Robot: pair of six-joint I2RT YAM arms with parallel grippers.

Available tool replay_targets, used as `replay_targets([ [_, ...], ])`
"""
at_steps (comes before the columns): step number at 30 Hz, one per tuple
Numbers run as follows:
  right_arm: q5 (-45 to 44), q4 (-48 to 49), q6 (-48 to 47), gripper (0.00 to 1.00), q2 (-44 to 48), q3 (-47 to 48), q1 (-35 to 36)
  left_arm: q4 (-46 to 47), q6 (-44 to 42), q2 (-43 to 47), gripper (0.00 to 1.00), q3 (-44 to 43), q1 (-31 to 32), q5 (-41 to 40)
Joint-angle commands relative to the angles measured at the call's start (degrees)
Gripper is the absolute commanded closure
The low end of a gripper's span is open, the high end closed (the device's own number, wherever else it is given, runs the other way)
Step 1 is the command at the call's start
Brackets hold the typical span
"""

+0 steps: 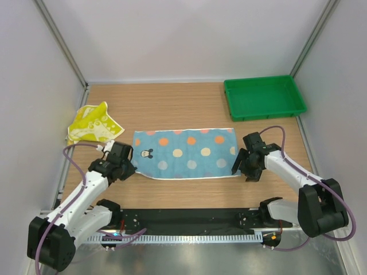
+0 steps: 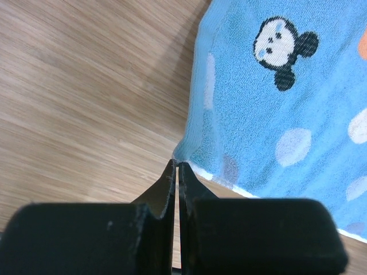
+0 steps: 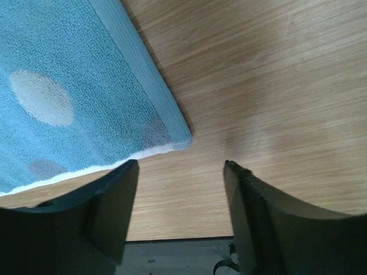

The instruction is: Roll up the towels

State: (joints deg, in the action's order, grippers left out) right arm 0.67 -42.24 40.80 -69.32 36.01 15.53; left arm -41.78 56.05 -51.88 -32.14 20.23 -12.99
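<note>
The light blue dotted towel [image 1: 186,153] lies flat across the middle of the table, with a mouse face near its left end. In the left wrist view my left gripper [image 2: 177,164] is shut, its tips pinching the near left corner of the blue towel [image 2: 275,114], which rises slightly there. My left gripper [image 1: 131,169] sits at that corner in the top view. My right gripper [image 3: 180,166] is open just short of the near right corner of the blue towel [image 3: 69,86], nothing between its fingers. It stands at the towel's right end [image 1: 241,169]. The yellow towel [image 1: 92,124] lies crumpled at the far left.
A green tray [image 1: 265,81] sits at the back right corner. White walls enclose the table on three sides. A black rail [image 1: 189,217] with the arm bases runs along the near edge.
</note>
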Motion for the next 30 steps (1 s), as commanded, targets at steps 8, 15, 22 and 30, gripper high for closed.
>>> replay_targets([
  [8, -0.31, 6.11, 0.25, 0.44, -3.72, -0.59, -0.15, -0.85, -1.03, 0.73, 1.00, -2.22, -0.28, 0.25],
  [15, -0.40, 7.78, -0.19, 0.63, -6.26, 0.55, -0.24, -1.02, -1.03, 0.11, 1.00, -2.31, -0.28, 0.07],
  [22, -0.40, 8.23, -0.80, 0.83, -6.62, -0.15, -0.24, -1.37, -0.94, -0.15, 1.00, -2.75, -0.28, -0.54],
  [30, 0.12, 4.02, -1.16, 0.99, -1.62, 1.34, -0.24, -5.68, -0.59, 0.11, 1.00, -6.35, -0.28, -2.04],
])
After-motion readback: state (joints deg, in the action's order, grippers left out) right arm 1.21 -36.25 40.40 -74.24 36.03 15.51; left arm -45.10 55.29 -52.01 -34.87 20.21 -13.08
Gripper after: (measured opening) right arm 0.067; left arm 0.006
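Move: The blue towel's near right corner lies about 2 cm ahead of the open right hand, 1 cm left and 2 cm below. The towel's far right corner is some 18 cm ahead and 2 cm left; the green box's middle is roughly 29 cm ahead and 8 cm right. From the left hand, still holding the raised near left corner, the near right corner is about 36 cm right, 1 cm back and 5 cm lower. The right hand eases 2 cm forward and sinks over 1 cm, closing on the corner; the left keeps hold. ##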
